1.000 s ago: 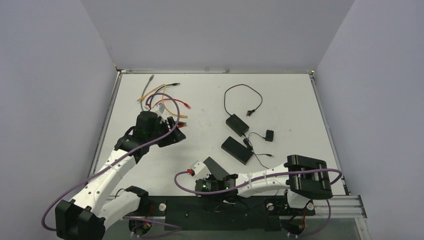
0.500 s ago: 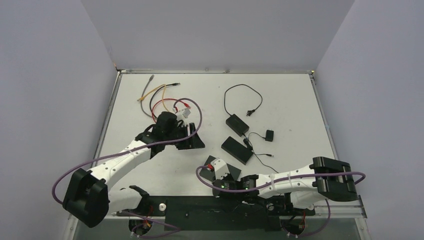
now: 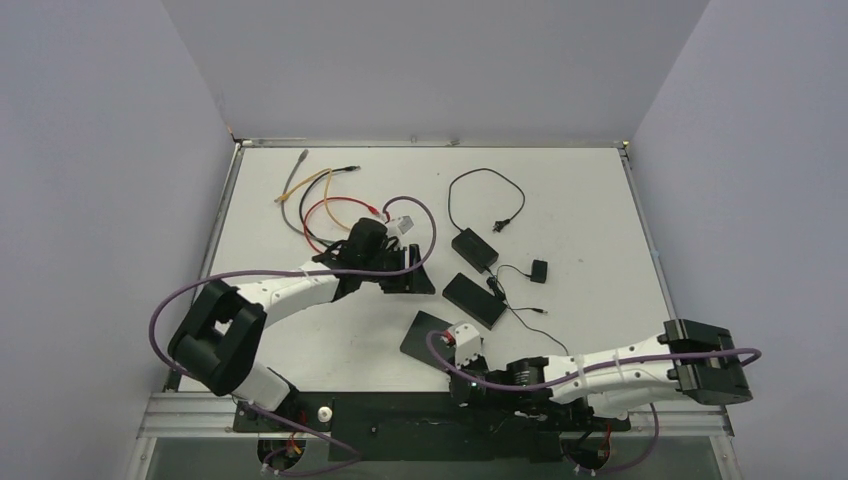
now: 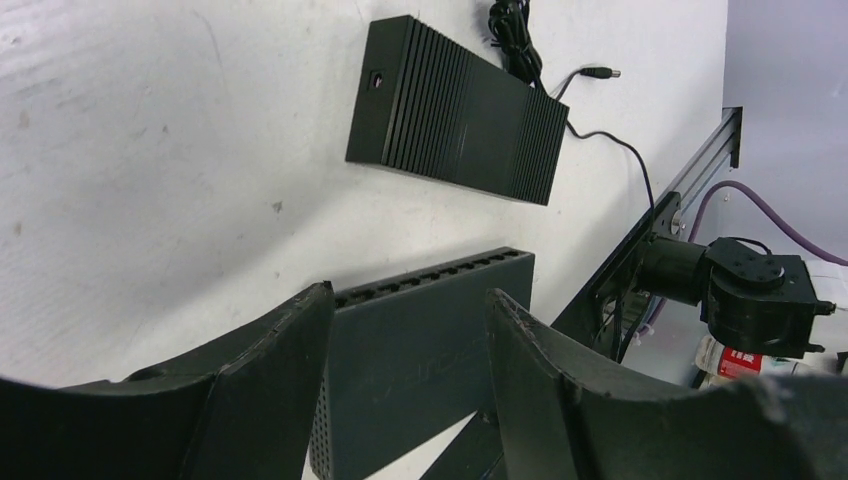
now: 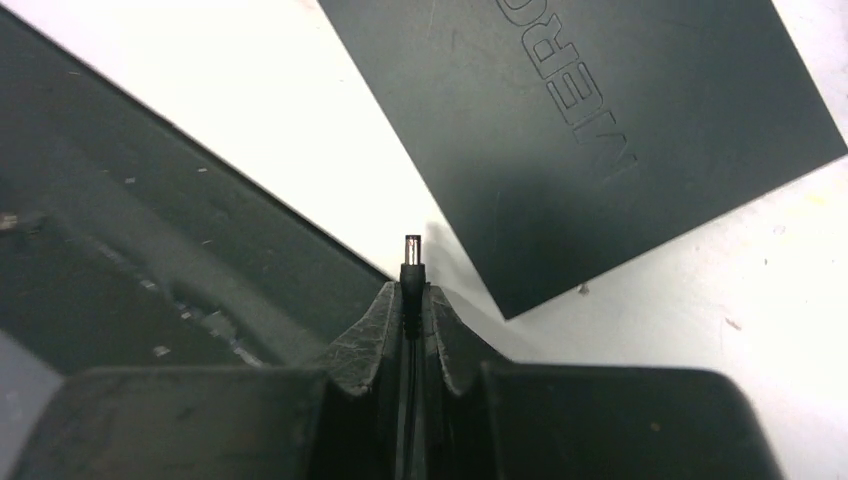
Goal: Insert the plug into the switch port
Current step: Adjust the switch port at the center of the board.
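Observation:
The switch point(image 3: 428, 335) is a flat black box near the table's front edge. In the left wrist view the switch point(image 4: 430, 350) shows a row of ports along its far edge. My left gripper point(image 3: 420, 283) hangs just behind it, apart from it. The left gripper point(image 4: 410, 293) is open, and the switch shows between its fingers. My right gripper point(image 3: 452, 366) lies low at the switch's near side. The right gripper point(image 5: 411, 290) is shut on the plug point(image 5: 411, 258), a thin barrel plug. The metal tip sticks out just short of the lettered switch's point(image 5: 600, 110) corner.
Two black power bricks point(image 3: 473, 248) point(image 3: 475, 298) with thin cables lie right of the switch. A small black adapter point(image 3: 539, 271) and a loose barrel plug point(image 3: 541, 312) are nearby. Coloured network cables point(image 3: 320, 200) pile up at the back left. The black rail point(image 5: 130, 230) runs beside the right gripper.
The left arm swung right from the cable pile to just behind the switch. The right arm stretched out rightward, its gripper sliding right along the front edge with the plug still held.

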Available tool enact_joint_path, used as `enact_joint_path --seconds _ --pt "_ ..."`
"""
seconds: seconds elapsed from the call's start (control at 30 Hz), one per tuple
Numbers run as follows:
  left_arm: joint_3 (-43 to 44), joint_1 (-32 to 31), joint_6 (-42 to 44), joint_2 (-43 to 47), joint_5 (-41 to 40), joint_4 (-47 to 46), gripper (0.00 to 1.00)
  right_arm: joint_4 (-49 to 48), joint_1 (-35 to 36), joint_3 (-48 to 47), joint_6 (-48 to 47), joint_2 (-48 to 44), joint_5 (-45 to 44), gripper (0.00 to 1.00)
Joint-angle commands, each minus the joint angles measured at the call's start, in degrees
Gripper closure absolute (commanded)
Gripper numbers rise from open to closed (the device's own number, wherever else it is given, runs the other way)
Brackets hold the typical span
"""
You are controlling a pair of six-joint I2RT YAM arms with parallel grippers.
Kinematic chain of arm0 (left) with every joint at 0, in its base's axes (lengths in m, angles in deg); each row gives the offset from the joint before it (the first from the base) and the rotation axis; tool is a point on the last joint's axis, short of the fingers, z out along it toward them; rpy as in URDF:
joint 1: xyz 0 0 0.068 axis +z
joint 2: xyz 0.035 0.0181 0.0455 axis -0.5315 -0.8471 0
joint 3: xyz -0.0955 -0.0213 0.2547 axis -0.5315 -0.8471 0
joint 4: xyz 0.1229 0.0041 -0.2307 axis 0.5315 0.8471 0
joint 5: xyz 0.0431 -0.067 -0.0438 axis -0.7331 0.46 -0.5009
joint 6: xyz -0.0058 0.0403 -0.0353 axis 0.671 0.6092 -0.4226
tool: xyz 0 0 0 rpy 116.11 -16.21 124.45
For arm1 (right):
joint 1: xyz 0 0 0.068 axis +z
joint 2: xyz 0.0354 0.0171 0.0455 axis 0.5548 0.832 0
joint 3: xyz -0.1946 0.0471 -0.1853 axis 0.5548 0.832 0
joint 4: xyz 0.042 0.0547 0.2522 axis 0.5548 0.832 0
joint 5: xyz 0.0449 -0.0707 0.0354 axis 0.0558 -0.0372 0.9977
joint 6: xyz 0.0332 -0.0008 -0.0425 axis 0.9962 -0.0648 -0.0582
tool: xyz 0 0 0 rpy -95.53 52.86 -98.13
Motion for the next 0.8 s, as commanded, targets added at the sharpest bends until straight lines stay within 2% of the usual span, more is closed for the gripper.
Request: enact_joint_path --seconds 0.0,0.2,0.4,0.5,0.77 --pt "3.54 -0.62 0.86 -4.07 3.36 -9.49 0.46 3.35 1.75 0.71 5.27 -8.55 -2.55 1.00" --pt "5.95 -1.46 0.65 -10.22 6.03 -13.53 0.46 11.58 2.92 2.12 11.14 -16.84 -6.63 1.00" --pt "6.93 -2.17 1.57 -14.21 7.44 -14.33 0.46 22.23 3.56 1.97 21.14 -22.51 -15.62 1.00" --pt "6.58 -2.30 2.37 -14.89 7.54 -13.91 0.47 24.53 3.49 2.02 25.49 -22.56 -19.12 1.00" --pt "4.63 -2.39 4.47 -14.30 7.16 -11.52 0.50 25.63 1.08 2.91 30.06 -16.98 -20.21 1.00"
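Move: The switch's middle lies about 6 cm ahead of the right hand and 2 cm to its left, slightly below; the hand holds the plug by its near long edge. The ribbed adapter is 16 cm ahead of that hand and 4 cm right. From the left hand the switch is some 12 cm back, 3 cm right and 10 cm below, with the ribbed adapter 3 cm back and 9 cm right, and a second power brick 7 cm ahead and 10 cm right. Upward first, by about 4.5 cm, the right hand leaves the switch's near edge, then swings right and somewhat forward past its near right corner, turning clockwise some 25 degrees, sinking a little at the end and still pinching the plug. The left hand, fingers staying half open, slides about 4.5 cm right towards the ribbed adapter while sinking 3.5 cm, then nearly stops, touching nothing visible. ##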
